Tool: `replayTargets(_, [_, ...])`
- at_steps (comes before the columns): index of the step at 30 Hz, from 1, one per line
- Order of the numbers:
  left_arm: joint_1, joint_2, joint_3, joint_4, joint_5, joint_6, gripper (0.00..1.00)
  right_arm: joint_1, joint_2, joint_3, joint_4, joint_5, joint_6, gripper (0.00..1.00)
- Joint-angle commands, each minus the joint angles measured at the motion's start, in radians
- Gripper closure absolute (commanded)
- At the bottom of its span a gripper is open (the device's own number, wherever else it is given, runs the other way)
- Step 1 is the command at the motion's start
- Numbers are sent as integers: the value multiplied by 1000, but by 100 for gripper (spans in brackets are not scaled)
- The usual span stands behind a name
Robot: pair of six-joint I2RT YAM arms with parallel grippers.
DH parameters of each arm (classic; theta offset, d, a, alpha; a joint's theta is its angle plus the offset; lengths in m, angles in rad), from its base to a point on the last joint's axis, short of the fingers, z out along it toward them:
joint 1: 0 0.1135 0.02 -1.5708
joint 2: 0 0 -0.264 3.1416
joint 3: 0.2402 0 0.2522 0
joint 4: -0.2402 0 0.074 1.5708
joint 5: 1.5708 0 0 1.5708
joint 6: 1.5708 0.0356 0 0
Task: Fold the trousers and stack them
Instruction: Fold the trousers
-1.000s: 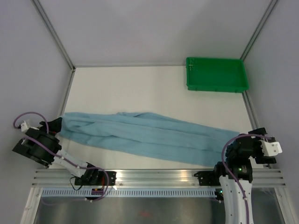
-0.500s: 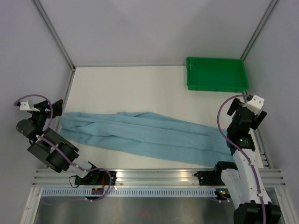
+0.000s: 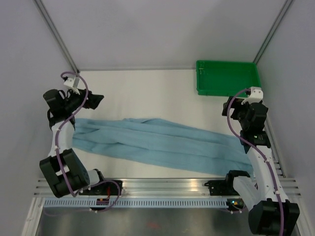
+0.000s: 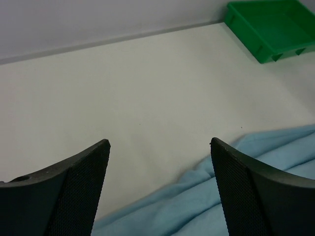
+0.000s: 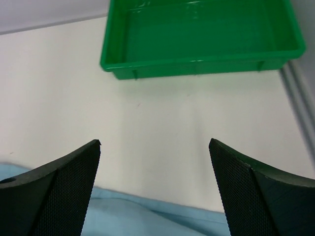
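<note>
The light blue trousers (image 3: 157, 142) lie stretched out lengthwise across the white table, from the left edge to the near right. My left gripper (image 3: 95, 100) hovers above and behind their left end, open, with nothing between its fingers. In the left wrist view the left gripper (image 4: 157, 142) frames bare table, with the trousers (image 4: 221, 196) below it. My right gripper (image 3: 232, 109) hangs open over bare table behind the trousers' right end, empty. The right wrist view has the right gripper (image 5: 155, 141) over bare table and the trousers (image 5: 138, 216) along the bottom.
A green plastic tray (image 3: 226, 92) stands at the back right corner, also visible as the tray (image 4: 280, 53) and the tray (image 5: 197, 66) in the wrist views. Grey walls and metal frame posts (image 3: 69, 59) enclose the table. An aluminium rail (image 3: 162, 187) runs along the near edge.
Both arms have moved away from the two ends of the trousers and swung toward the back of the table. The trousers lie as before.
</note>
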State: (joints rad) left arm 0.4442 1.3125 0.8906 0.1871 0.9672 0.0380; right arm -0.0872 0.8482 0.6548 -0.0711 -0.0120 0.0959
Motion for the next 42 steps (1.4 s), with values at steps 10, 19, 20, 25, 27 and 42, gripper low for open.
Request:
replayTargets(10, [-379, 25, 128, -508, -274, -84, 31, 46, 187, 83, -289, -539, 45, 14])
replayTargets(19, [-590, 97, 208, -733, -234, 350, 25, 230, 422, 155, -289, -580, -220, 16])
replayTargets(20, [-599, 123, 211, -744, -231, 391, 25, 265, 443, 157, -286, -592, -229, 17])
replayTargets(25, [-601, 226, 231, -775, -180, 605, 23, 348, 541, 151, -263, -550, -286, 17])
replayTargets(27, [-602, 290, 249, -794, -185, 658, 27, 369, 584, 157, -269, -534, -303, 18])
replayTargets(42, [-601, 383, 200, -765, -252, 721, 37, 400, 710, 221, -271, -470, -349, 23])
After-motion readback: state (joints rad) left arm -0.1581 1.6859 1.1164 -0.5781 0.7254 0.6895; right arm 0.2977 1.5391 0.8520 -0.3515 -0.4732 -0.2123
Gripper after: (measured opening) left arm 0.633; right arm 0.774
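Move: The folded strip of trousers runs across the table below both hands. For the left hand, its far edge left of the middle lies about 8 cm back, 19 right and 21 down, with the waist end roughly 10 back and 8 left. For the right hand, the far edge right of the middle is some 6 cm back, 19 left and 20 down, and the green tray about 27 ahead and 3 right. Both hands sweep inward about 18 cm, sinking some 16, over the trousers' far edge, fingers tipping down and narrowing. ##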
